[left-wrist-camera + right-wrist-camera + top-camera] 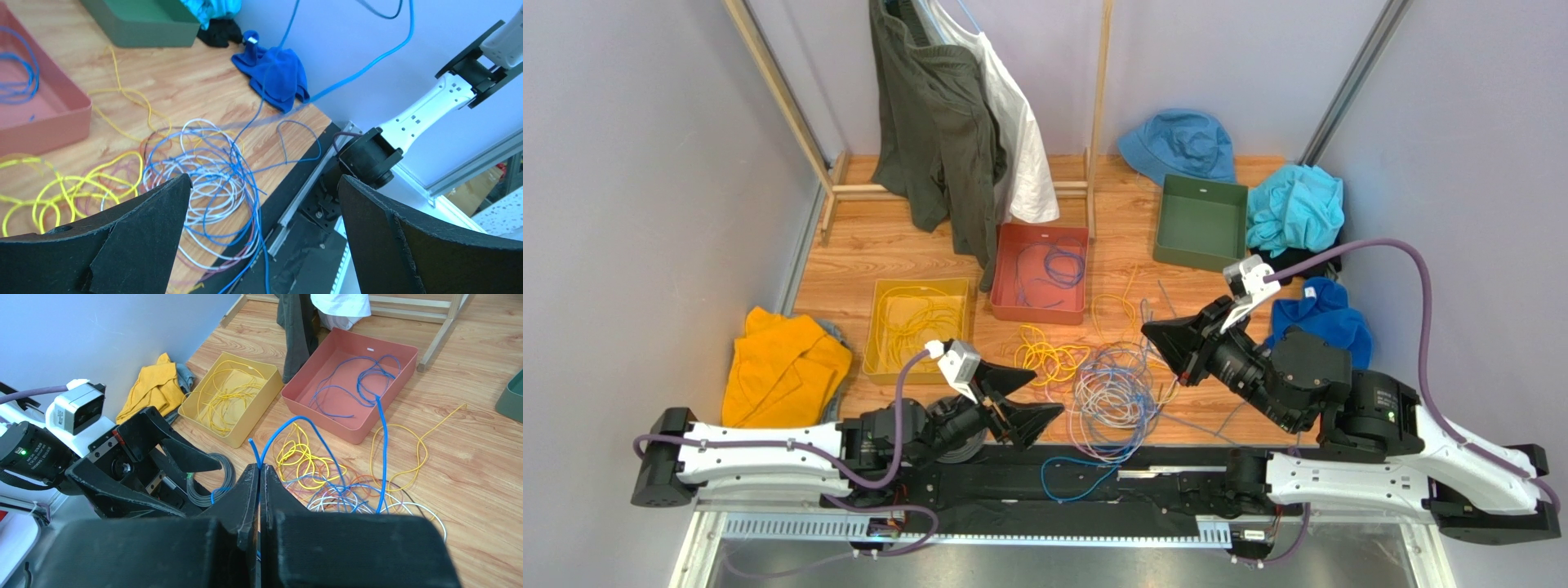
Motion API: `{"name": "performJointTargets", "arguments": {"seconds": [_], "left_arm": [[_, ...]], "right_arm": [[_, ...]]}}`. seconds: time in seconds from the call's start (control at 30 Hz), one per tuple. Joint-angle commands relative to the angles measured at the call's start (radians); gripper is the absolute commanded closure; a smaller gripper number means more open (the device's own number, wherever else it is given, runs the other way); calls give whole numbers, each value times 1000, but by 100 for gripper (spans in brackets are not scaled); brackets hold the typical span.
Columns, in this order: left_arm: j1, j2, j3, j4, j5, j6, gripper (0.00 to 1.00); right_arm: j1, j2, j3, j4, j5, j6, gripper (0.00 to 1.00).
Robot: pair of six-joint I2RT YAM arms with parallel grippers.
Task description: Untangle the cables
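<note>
The cables lie as a tangle of blue, white and purple-grey loops (pixel 1114 398) on the wooden floor, with a yellow bunch (pixel 1051 355) beside it. My right gripper (pixel 1151 333) hovers above the tangle's far right side. In the right wrist view the right gripper (pixel 259 468) is shut on a blue cable (pixel 294 421) that arches up from its tips. My left gripper (pixel 1048 392) stands open just left of the tangle. Through the left wrist view the left gripper (pixel 264 179) holds nothing, with the loops (pixel 209 177) below it and the raised blue cable (pixel 368 61) running up to the right.
A red tray (pixel 1011 300) holds blue cables, a yellow tray (pixel 881 355) yellow ones, and a green tray (pixel 1200 221) stands behind. A grey coil (pixel 212 478) lies by the left arm. Cloths: yellow (pixel 781 368), blue (pixel 1320 319), turquoise (pixel 1296 208). A clothes rack (pixel 952 110) stands at the back.
</note>
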Motion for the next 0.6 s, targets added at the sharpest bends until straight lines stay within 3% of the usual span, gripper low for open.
{"name": "performJointTargets", "arguments": {"seconds": [0.0, 0.27, 0.5, 0.57], "left_arm": [[-5, 70, 46, 220, 33, 202, 1], [-5, 256, 166, 326, 33, 401, 1], [-2, 377, 230, 367, -6, 489, 1], [18, 394, 241, 361, 25, 484, 7]], "right_arm": [[4, -4, -2, 25, -19, -4, 100], [4, 13, -17, 51, -74, 21, 100], [4, 14, -24, 64, -111, 35, 100], [4, 11, -30, 65, -115, 38, 100]]}}
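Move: The right hand pinches a blue cable high over the table; that grip lies about 4 cm ahead of the open left hand, 14 cm to its right and 11 cm above. The cable tangle lies some 5 cm ahead, 11 cm right and 20 cm below the left hand. From the left hand too, the yellow cable is about 12 cm ahead, 1 cm left and 20 cm down, and the red box about 27 cm ahead, 3 cm left and 19 cm down. The left hand, fingers kept wide open, climbs and reaches rightward together, about 5 cm each way and a little forward, turning by some 20 degrees so that the fingertips tilt up towards the blue cable at the right hand's grip. The right hand keeps the cable pinched in its shut fingers and, after a brief hold, eases about 2 cm left, back and slightly down to meet the left, swinging a few degrees counter-clockwise, and the left fingers come close without yet closing on the cable. ##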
